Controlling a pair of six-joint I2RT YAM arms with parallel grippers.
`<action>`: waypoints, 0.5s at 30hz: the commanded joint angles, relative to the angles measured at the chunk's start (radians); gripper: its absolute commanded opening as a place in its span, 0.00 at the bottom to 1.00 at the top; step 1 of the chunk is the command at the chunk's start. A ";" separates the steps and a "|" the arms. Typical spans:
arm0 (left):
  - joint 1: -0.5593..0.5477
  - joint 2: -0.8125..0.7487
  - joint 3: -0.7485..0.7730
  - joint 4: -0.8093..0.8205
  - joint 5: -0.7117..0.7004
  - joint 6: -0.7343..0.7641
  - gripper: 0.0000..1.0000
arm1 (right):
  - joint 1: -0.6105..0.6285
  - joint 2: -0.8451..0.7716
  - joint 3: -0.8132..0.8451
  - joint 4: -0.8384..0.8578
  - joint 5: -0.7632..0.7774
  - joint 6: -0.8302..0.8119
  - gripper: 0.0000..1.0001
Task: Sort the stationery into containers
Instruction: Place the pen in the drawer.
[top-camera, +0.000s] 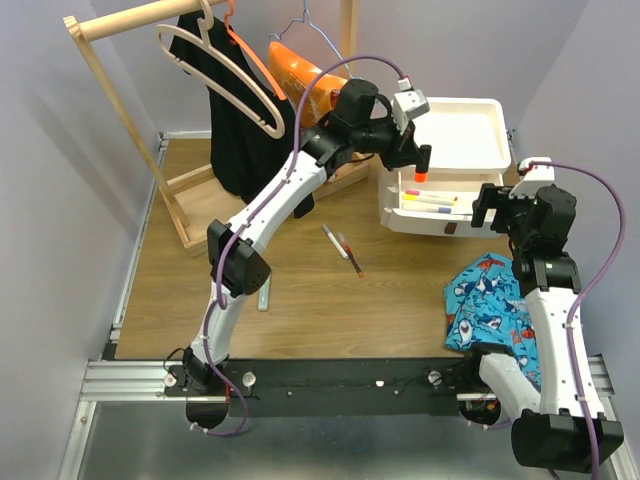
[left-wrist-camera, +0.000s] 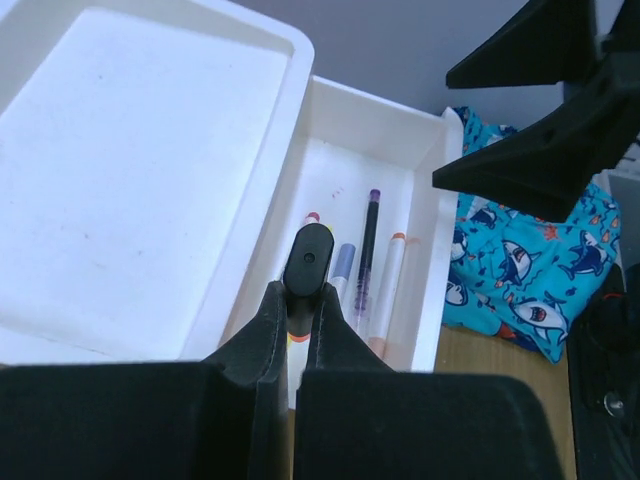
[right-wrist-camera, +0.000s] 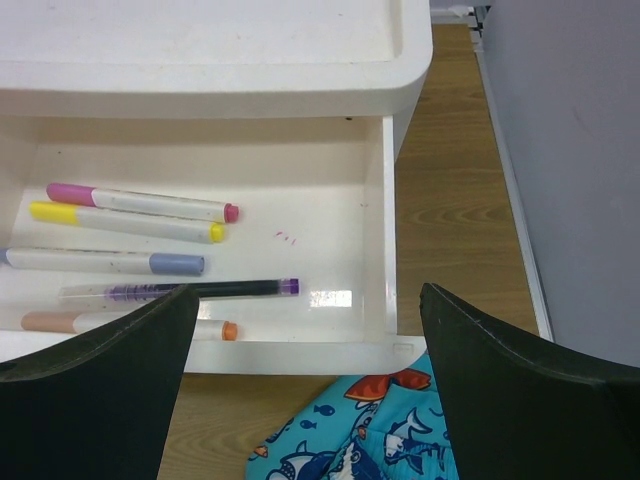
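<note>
The white drawer unit (top-camera: 456, 135) stands at the back right with its top drawer (top-camera: 432, 216) pulled open. My left gripper (top-camera: 421, 160) is shut on a marker with a black cap (left-wrist-camera: 307, 258) and an orange lower end, held upright above the drawer's left part. In the drawer lie pink (right-wrist-camera: 140, 202), yellow (right-wrist-camera: 125, 222), blue-grey (right-wrist-camera: 100, 262) and orange-tipped (right-wrist-camera: 130, 326) markers and a purple pen (right-wrist-camera: 200, 290). My right gripper (top-camera: 497, 207) is open and empty at the drawer's front right corner (right-wrist-camera: 395, 345). Two thin pens (top-camera: 343, 249) lie on the table.
A blue shark-print cloth (top-camera: 486, 298) lies in front of the drawer, beside the right arm. A wooden clothes rack (top-camera: 180, 120) with hangers and dark and orange garments stands at the back left. A small pale piece (top-camera: 262, 296) lies by the left arm.
</note>
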 joint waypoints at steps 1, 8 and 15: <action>-0.036 0.001 -0.013 0.029 -0.075 0.078 0.00 | -0.007 -0.027 0.030 -0.011 0.008 0.009 0.99; -0.082 -0.032 -0.088 0.023 -0.156 0.175 0.42 | -0.007 -0.036 0.019 -0.006 0.008 0.012 0.99; -0.059 -0.140 -0.134 0.026 -0.153 0.134 0.67 | -0.007 -0.032 0.010 0.012 0.002 0.016 0.99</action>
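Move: The open drawer's middle lies about 9 cm to the right of the left hand, some 2 cm back and 16 cm below; that hand already holds the black-and-orange pen. The yellow pen in the drawer is about 4 cm right, 2 cm back and 17 cm down, and the chest top roughly 12 cm ahead, 9 cm right and 9 cm lower. From the right hand, the drawer's middle is about 6 cm ahead, 6 cm left and 8 cm down. The left hand sinks about 5 cm and right 2.5 cm towards the drawer, opening its fingers to release the pen. ##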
